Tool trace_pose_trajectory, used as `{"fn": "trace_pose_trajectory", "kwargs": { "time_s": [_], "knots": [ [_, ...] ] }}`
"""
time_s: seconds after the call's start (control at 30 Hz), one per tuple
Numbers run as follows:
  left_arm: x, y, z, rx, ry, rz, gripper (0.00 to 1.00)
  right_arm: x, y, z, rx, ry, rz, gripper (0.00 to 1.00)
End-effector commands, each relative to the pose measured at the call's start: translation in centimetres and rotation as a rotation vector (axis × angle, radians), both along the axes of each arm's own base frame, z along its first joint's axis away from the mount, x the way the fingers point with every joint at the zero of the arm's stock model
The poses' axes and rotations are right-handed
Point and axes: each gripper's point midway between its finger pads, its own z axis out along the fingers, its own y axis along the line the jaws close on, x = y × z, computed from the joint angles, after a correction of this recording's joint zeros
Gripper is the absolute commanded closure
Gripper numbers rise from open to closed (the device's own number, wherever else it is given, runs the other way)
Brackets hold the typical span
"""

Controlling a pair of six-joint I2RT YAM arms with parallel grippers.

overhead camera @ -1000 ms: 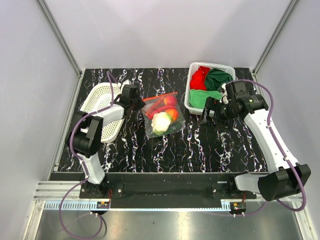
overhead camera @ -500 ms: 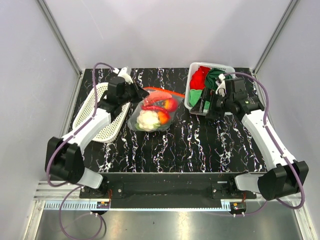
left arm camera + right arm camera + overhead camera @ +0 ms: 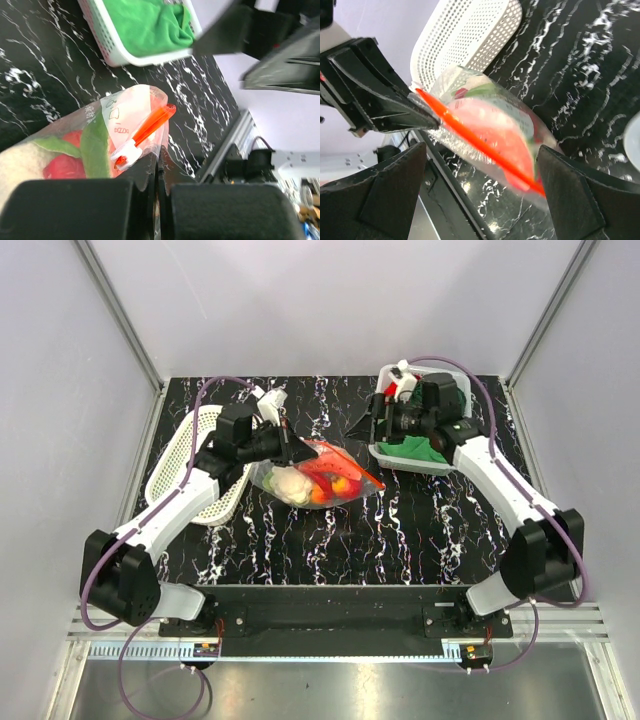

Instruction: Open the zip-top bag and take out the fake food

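Note:
The zip-top bag (image 3: 322,476) is clear, with an orange-red zip strip (image 3: 345,464) along its mouth, and sits mid-table. My left gripper (image 3: 289,448) is shut on the bag's edge at the strip's left end, beside the white slider (image 3: 126,153). That end is raised. Inside the bag I see fake food (image 3: 296,484): a pale cabbage, red pieces and an orange piece. My right gripper (image 3: 362,426) stands open at the bag's right end. In the right wrist view the bag (image 3: 492,127) lies between and beyond its wide fingers (image 3: 395,190).
A white mesh basket (image 3: 190,462) lies tilted at the left, under my left arm. A white basket (image 3: 432,462) with a green cloth (image 3: 410,448) stands at the back right, under my right arm. Metal rails run along the table's near edge.
My left gripper closed on the bag's edge and pulled it up and sideways. My right gripper swung left from in front of the cloth basket toward the bag, staying open.

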Motion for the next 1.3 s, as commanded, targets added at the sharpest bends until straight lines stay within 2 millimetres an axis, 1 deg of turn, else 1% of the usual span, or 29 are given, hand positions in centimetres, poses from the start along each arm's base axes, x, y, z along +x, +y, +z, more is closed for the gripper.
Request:
{"fn": "trace_pose_trajectory", "kwargs": {
  "time_s": [0.0, 0.03, 0.07, 0.13, 0.17, 0.2, 0.27, 0.3, 0.33, 0.37, 0.43, 0.47, 0.5, 0.57, 0.63, 0.7, 0.8, 0.83, 0.93, 1.0, 1.03, 1.07, 1.13, 1.2, 1.27],
  "knots": [
    [-1.6, -0.5, 2.5, -0.04, -0.055, -0.097, 1.0, 0.8, 2.9, 1.6, 0.018, -0.183, 0.158, 0.0],
    [-1.8, -0.6, 2.5, -0.044, -0.047, -0.098, 1.0, 0.9, 3.4, 0.7, 0.015, -0.175, 0.179, 0.04],
    [-1.9, -0.5, 2.6, -0.046, -0.044, -0.094, 1.0, 0.4, 4.2, 0.7, 0.023, -0.183, 0.218, 0.06],
    [-2.1, -0.6, 2.6, -0.052, -0.021, -0.092, 1.0, 0.2, 4.9, -0.2, 0.021, -0.174, 0.248, 0.1],
    [-2.3, -0.8, 2.6, -0.052, -0.011, -0.095, 1.0, -0.5, 5.6, -0.2, 0.028, -0.172, 0.281, 0.16],
    [-2.3, -0.8, 2.7, -0.051, -0.001, -0.089, 1.0, -0.7, 5.8, -0.3, 0.031, -0.173, 0.297, 0.2],
    [-2.3, -0.9, 2.8, -0.055, 0.017, -0.076, 1.0, -1.4, 6.3, -0.3, 0.036, -0.166, 0.313, 0.26],
    [-2.3, -0.8, 2.8, -0.053, 0.024, -0.069, 1.0, -1.9, 6.8, -0.1, 0.037, -0.168, 0.323, 0.26],
    [-2.3, -0.8, 3.1, -0.059, 0.029, -0.06, 1.0, -2.3, 6.8, 0.5, 0.038, -0.185, 0.321, 0.24],
    [-2.2, -0.8, 3.3, -0.061, 0.029, -0.054, 1.0, -2.3, 6.7, 0.1, 0.017, -0.191, 0.299, 0.2],
    [-2.2, -0.9, 3.7, -0.069, 0.033, -0.049, 1.0, -2.9, 7.0, 0.5, 0.01, -0.229, 0.303, 0.18],
    [-2.2, -1.0, 3.9, -0.073, 0.033, -0.05, 1.0, -2.8, 7.0, -0.1, -0.005, -0.232, 0.289, 0.18],
    [-2.2, -1.0, 4.1, -0.076, 0.033, -0.052, 0.99, -2.5, 7.0, -0.4, -0.021, -0.237, 0.277, 0.21],
    [-2.2, -1.1, 4.6, -0.079, 0.029, -0.052, 0.99, -1.3, 6.8, -1.3, -0.059, -0.227, 0.222, 0.24],
    [-2.4, -1.0, 4.5, -0.072, 0.046, -0.045, 1.0, -0.6, 6.7, -1.7, -0.092, -0.221, 0.181, 0.27],
    [-2.5, -0.9, 4.5, -0.071, 0.058, -0.041, 1.0, -0.2, 6.6, -1.7, -0.116, -0.241, 0.16, 0.28],
    [-3.0, -0.8, 5.0, -0.082, 0.06, -0.04, 0.96, -0.1, 6.7, -1.7, -0.117, -0.25, 0.165, 0.4],
    [-3.0, -0.8, 5.0, -0.083, 0.057, -0.039, 0.94, -0.1, 6.8, -1.6, -0.114, -0.248, 0.172, 0.47],
    [-3.1, -0.6, 5.2, -0.081, 0.049, -0.031, 0.91, -0.6, 7.4, -1.4, -0.075, -0.221, 0.202, 0.55],
    [-2.9, -0.4, 5.0, -0.073, 0.052, -0.02, 0.89, -1.2, 7.9, -1.0, -0.038, -0.202, 0.23, 0.62],
    [-3.0, -0.5, 4.9, -0.071, 0.053, -0.022, 0.89, -1.3, 8.0, -1.1, -0.03, -0.192, 0.237, 0.67],
    [-2.9, -0.5, 4.7, -0.068, 0.056, -0.016, 0.89, -1.5, 8.1, -1.2, -0.022, -0.179, 0.246, 0.77],
    [-2.8, -0.3, 4.3, -0.062, 0.066, -0.005, 0.9, -1.9, 7.9, -1.2, -0.019, -0.169, 0.24, 0.9],
    [-2.9, 0.0, 3.9, -0.052, 0.074, 0.013, 0.81, -2.1, 7.7, -1.2, -0.016, -0.166, 0.234, 1.0],
    [-2.9, 0.6, 3.2, -0.027, 0.079, 0.047, 0.73, -2.5, 7.5, -0.9, -0.013, -0.166, 0.234, 1.0]
  ]
}}
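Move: Up to its wide-open fingers, the right hand has the gripping spot on the bag's orange zip edge about 7 cm to its left, 3 cm back and 4 cm lower. The fake food hangs in the bag some 9 cm left, 7 cm back and 11 cm below; the cloth basket lies roughly 15 cm right, 10 cm ahead and 17 cm below. The left hand already pinches the bag's rim, that spot being about 3 cm to its right, 1 cm back and 1 cm lower. Leftward and down, slightly back too, the right hand travels about 7 cm to the zip edge beside the left fingertips, turning some 15 degrees counter-clockwise. It eases forward a little, then draws slightly back as its wide-open fingers shut and pinch the edge. The left hand, shut on the rim at first, shifts about 3 cm back, tilts slightly and opens its fingers a crack. ##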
